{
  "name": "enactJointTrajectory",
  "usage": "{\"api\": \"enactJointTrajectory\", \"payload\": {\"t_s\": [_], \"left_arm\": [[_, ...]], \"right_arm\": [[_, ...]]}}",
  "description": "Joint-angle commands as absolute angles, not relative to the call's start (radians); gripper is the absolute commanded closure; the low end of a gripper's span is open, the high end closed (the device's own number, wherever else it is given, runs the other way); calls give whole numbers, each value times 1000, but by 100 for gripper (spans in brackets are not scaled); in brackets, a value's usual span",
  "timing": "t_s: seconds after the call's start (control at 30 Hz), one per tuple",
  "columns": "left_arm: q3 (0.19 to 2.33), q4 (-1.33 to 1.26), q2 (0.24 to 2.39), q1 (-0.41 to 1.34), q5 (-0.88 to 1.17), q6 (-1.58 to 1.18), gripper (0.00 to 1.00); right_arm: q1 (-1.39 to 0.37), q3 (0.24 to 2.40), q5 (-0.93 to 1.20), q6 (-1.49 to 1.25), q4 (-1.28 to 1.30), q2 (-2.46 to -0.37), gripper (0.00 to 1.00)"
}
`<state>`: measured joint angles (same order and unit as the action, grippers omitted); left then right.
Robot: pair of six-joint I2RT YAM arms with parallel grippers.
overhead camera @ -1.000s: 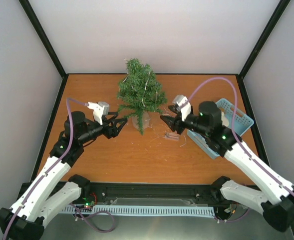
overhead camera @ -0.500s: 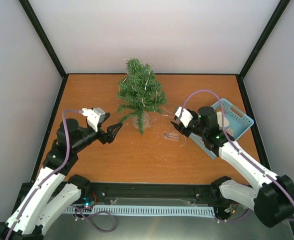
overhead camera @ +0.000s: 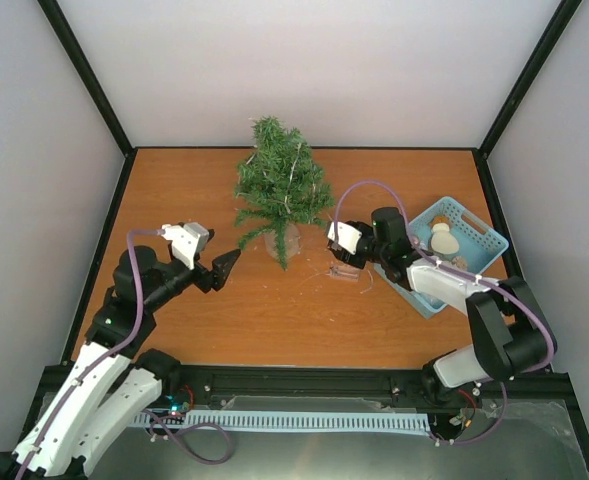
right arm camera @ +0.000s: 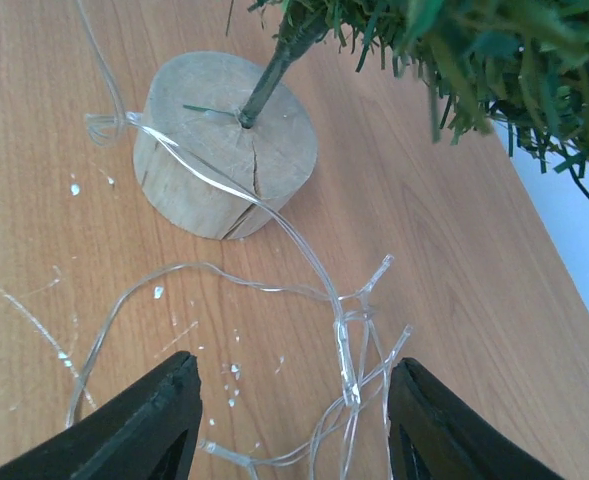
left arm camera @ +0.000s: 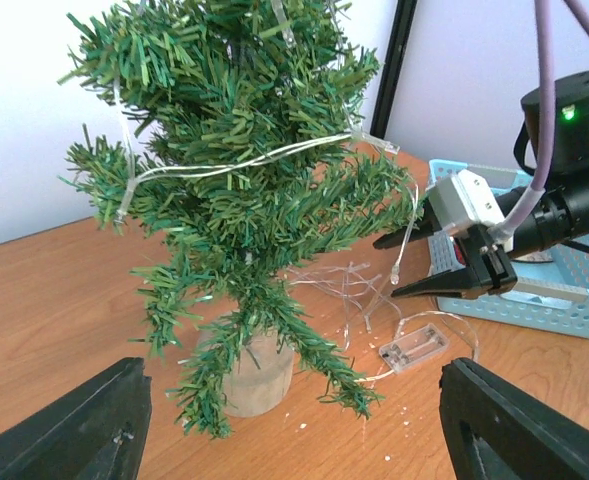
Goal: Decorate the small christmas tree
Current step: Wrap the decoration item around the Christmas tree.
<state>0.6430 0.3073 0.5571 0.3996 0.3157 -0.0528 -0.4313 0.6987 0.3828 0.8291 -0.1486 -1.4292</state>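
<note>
The small christmas tree (overhead camera: 279, 190) stands at the back middle of the table on a round wooden base (right arm camera: 224, 145), with a clear light string (left arm camera: 234, 165) draped over its branches. The string's loose end (right arm camera: 346, 335) and its clear battery box (left arm camera: 414, 350) lie on the table right of the base. My right gripper (right arm camera: 294, 430) hangs low over that loose strand, open, its fingers on either side of it and touching nothing. My left gripper (left arm camera: 294, 440) is open and empty, a little left of and in front of the tree (left arm camera: 244, 180).
A light blue basket (overhead camera: 489, 232) at the right edge holds pale ornaments (overhead camera: 444, 240). Small white crumbs dot the wood around the base. Black frame posts and white walls close in the table on three sides.
My left gripper has drawn back from the tree toward the near left and opened wider. My right arm has dropped down and reached left, bringing its gripper over the loose strand.
</note>
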Motion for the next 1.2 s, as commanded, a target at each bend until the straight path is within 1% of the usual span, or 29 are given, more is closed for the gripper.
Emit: {"api": "enactJointTrajectory", "payload": {"t_s": [0.0,0.17,0.33,0.6,0.67,0.77,0.8,1.0,1.17], "left_arm": [[644,290,528,406,285,-29,20],[636,284,500,405,276,-27,20],[637,285,495,405,268,-25,20],[635,288,488,405,250,-23,20],[635,288,489,405,247,-22,20],[635,287,491,405,243,-21,20],[635,288,493,406,240,-21,21],[641,289,506,405,226,-36,21],[658,292,536,406,238,-56,23]], "right_arm": [[-425,719,397,890,-302,-1488,51],[-424,717,350,908,-390,-1537,53],[-425,739,341,933,-400,-1594,54],[-426,703,334,947,-439,-1613,64],[-426,693,337,943,-446,-1605,74],[-436,684,347,923,-421,-1573,94],[-442,684,347,910,-400,-1549,97],[-508,680,291,827,-239,-1410,97],[-560,662,291,726,-84,-1242,97]]}}
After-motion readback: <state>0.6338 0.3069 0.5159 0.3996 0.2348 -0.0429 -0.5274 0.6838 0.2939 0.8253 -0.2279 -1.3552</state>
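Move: The slack strand of the light string that the right hand goes for hangs close by its open fingers, some 4 cm ahead, 1 cm left and 2 cm below. The tree's wooden foot is about 6 cm ahead and 11 cm left of that hand, 8 cm lower; the battery box lies almost under the hand, 2 cm back and 3 cm right, 10 cm down. From the left hand, the strand is roughly 15 cm ahead, 18 cm right and 17 cm below. The right hand eases forward about 3.5 cm and down about 2 cm beside the tree's lower right branches, tipping up slightly, and pinches the hanging strand of the light string by shutting its half-open fingers fully. Keeping that pinch, it then turns back and lifts faster, rising some 5.5 cm while drawing back about 4.5 cm towards its own base and slipping a little left. ##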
